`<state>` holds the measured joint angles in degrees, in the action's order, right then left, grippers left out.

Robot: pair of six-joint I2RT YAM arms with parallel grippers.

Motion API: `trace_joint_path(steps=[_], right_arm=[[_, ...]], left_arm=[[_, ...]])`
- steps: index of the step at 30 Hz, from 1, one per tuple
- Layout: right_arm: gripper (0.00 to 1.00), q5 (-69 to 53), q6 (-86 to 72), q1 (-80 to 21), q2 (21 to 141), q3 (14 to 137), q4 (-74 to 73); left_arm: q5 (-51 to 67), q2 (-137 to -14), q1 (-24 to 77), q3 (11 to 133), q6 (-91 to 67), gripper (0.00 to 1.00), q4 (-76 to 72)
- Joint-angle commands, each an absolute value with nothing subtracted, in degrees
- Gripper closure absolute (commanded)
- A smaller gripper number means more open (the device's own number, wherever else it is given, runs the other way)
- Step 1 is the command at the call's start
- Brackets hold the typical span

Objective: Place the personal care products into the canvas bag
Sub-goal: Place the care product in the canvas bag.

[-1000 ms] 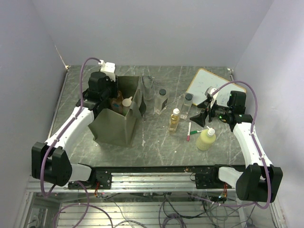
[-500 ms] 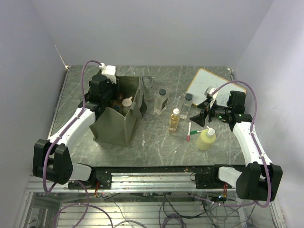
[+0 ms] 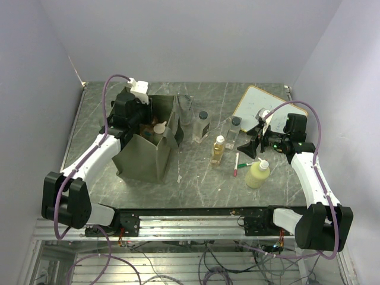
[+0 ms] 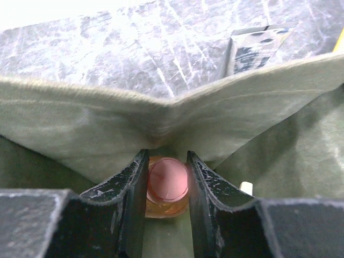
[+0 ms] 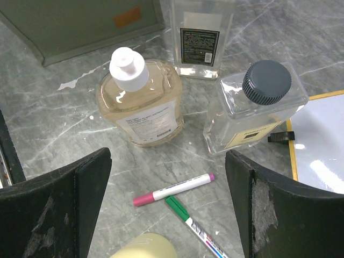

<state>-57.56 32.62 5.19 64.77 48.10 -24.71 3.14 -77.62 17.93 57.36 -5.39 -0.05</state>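
The olive canvas bag point(image 3: 142, 155) stands open at the left. My left gripper point(image 3: 142, 120) reaches down into it and is shut on the pink cap of an orange bottle point(image 4: 166, 185), close to the bag's wall point(image 4: 80, 123). A white-capped bottle point(image 3: 159, 126) also sits in the bag. On the table stand two clear bottles with dark caps point(image 3: 202, 126) point(image 3: 235, 127), an amber bottle point(image 3: 218, 149) and a pale yellow bottle point(image 3: 259, 173). My right gripper point(image 3: 252, 147) hangs open above the table to the right of the amber bottle point(image 5: 141, 102) and the clear bottles point(image 5: 258, 105).
A pink marker point(image 5: 173, 190) and a green marker point(image 5: 196, 219) lie under the right gripper. A whiteboard point(image 3: 261, 107) lies at the back right. A clear container point(image 3: 185, 110) stands just to the right of the bag. The bag's far wall folds inward.
The left arm has shifted slightly over the bag with the orange bottle still in its jaws. The right arm has not moved.
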Motion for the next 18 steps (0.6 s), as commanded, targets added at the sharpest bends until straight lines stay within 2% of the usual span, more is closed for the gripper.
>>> trace_joint_path(steps=[1,18], right_arm=[[0.13,-57.61,33.53,5.56,65.01,47.64,-24.61],[0.13,-57.48,33.64,5.54,65.14,47.55,-24.56]], left_arm=[[9.13,-77.87,18.98,58.93,-5.70,0.93,-8.42],[9.66,-79.30,18.98,54.29,1.23,0.92,-7.88]])
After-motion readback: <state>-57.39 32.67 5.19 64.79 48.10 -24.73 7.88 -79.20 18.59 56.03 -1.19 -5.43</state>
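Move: My left hand is already inside the canvas bag, whose middle lies about 3 cm left, 2 cm back and 10 cm down. The orange bottle is still between its fingers at the pink cap, its middle straight below by roughly 6 cm. The green bottle stands some 5 cm right, 3 cm back and 11 cm lower; outside, the silver tube is about 15 cm right, 3 cm ahead, 12 cm below. From my right hand the orange bottle is some 42 cm left, 11 cm ahead and 6 cm down. I slide my left hand about 2 cm to the right, off the orange bottle's cap and towards the green bottle's side of the bag, rising a centimetre on the way and sinking back to the starting height. The hand turns clockwise some 5 degrees, and the fingers shut from under half open to almost closed, with the cap no longer between them. ##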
